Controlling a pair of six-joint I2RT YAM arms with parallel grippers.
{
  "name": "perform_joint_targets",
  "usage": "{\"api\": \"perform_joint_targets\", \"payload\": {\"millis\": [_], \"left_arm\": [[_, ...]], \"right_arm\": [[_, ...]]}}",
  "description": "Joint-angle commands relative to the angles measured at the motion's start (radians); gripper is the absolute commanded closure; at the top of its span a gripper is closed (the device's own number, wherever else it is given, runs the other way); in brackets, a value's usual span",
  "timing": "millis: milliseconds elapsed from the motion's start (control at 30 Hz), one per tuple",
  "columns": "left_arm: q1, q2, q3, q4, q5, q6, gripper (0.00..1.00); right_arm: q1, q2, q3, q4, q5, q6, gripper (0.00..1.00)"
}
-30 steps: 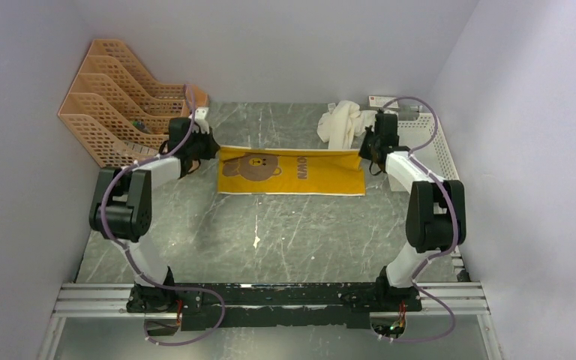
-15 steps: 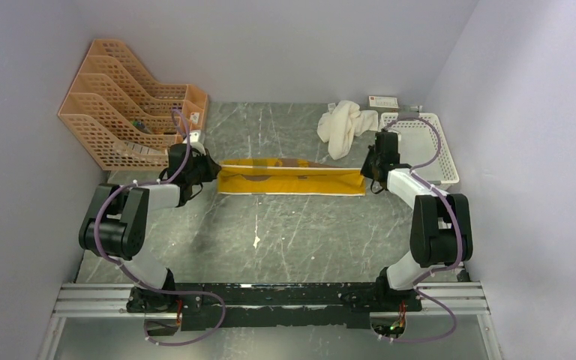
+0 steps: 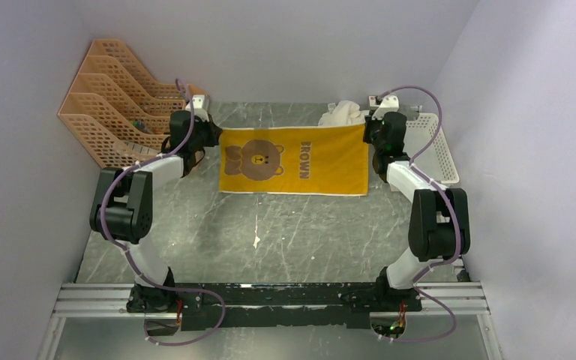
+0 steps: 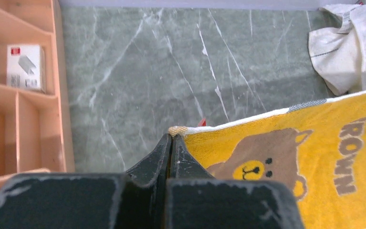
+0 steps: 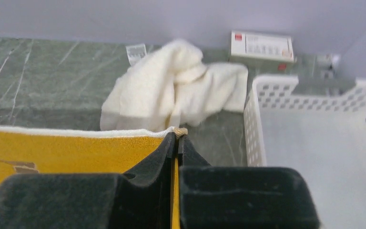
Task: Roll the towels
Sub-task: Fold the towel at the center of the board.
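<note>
The mustard-yellow towel (image 3: 294, 160), printed with a brown bear and the word BROWN, is stretched flat between my two grippers in the top view. My left gripper (image 3: 211, 133) is shut on its far left corner; in the left wrist view the pinched corner (image 4: 177, 130) pokes out above the closed gripper (image 4: 171, 139). My right gripper (image 3: 369, 129) is shut on the far right corner, seen in the right wrist view (image 5: 177, 137) with the yellow cloth (image 5: 71, 152) to its left. The cream-white towel (image 5: 171, 90) lies crumpled at the back (image 3: 341, 114).
An orange slotted file rack (image 3: 116, 105) stands at the back left, close to my left arm. A white perforated basket (image 3: 439, 146) sits at the back right beside my right arm. A small white box (image 5: 261, 46) lies against the back wall.
Both grippers have lifted the towel's far edge higher, opening it from a narrow folded strip to its full printed face.
</note>
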Motion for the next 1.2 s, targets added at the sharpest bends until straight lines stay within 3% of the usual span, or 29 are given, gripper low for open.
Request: {"api": "perform_joint_targets", "payload": {"millis": [0, 167, 567, 867, 1167], "left_arm": [[0.003, 0.042, 0.091, -0.024, 0.011, 0.092, 0.93], [0.003, 0.061, 0.109, -0.023, 0.031, 0.128, 0.93], [0.001, -0.044, -0.17, 0.128, 0.027, -0.003, 0.93], [-0.031, -0.147, -0.361, 0.201, -0.022, -0.097, 0.93], [-0.059, -0.165, -0.426, 0.222, -0.023, -0.152, 0.93]], "right_arm": [[-0.008, 0.03, -0.026, 0.28, -0.136, -0.22, 1.0], [-0.01, 0.066, -0.067, 0.353, -0.376, -0.396, 1.0], [-0.036, 0.031, -0.396, 0.628, -0.471, -0.457, 1.0], [-0.036, 0.012, -0.616, 0.956, -0.319, -0.292, 1.0], [-0.036, -0.046, -0.661, 0.914, -0.134, -0.211, 1.0]]}}
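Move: The towel's near edge is what both raised far corners are being taken to: its left corner lies about 15 cm back from the left hand and 11 below, its right corner roughly 16 cm back from the right hand and 16 below, each level sideways. The white towel is 5 cm ahead of the right hand, 4 left; the white basket is 5 back, 14 right. The peach rack stands 20 cm left of the left hand, 6 ahead. The towel's far hem, still pinched at its corners by both shut grippers, is carried a touch farther forward, then swept back and down over the towel towards the near edge, each hand ending about 10 cm back and 7 lower. The right hand swings 4–5 cm left and back again, turning counter-clockwise some 25 degrees before half undoing it; its fingers tip up slightly. ##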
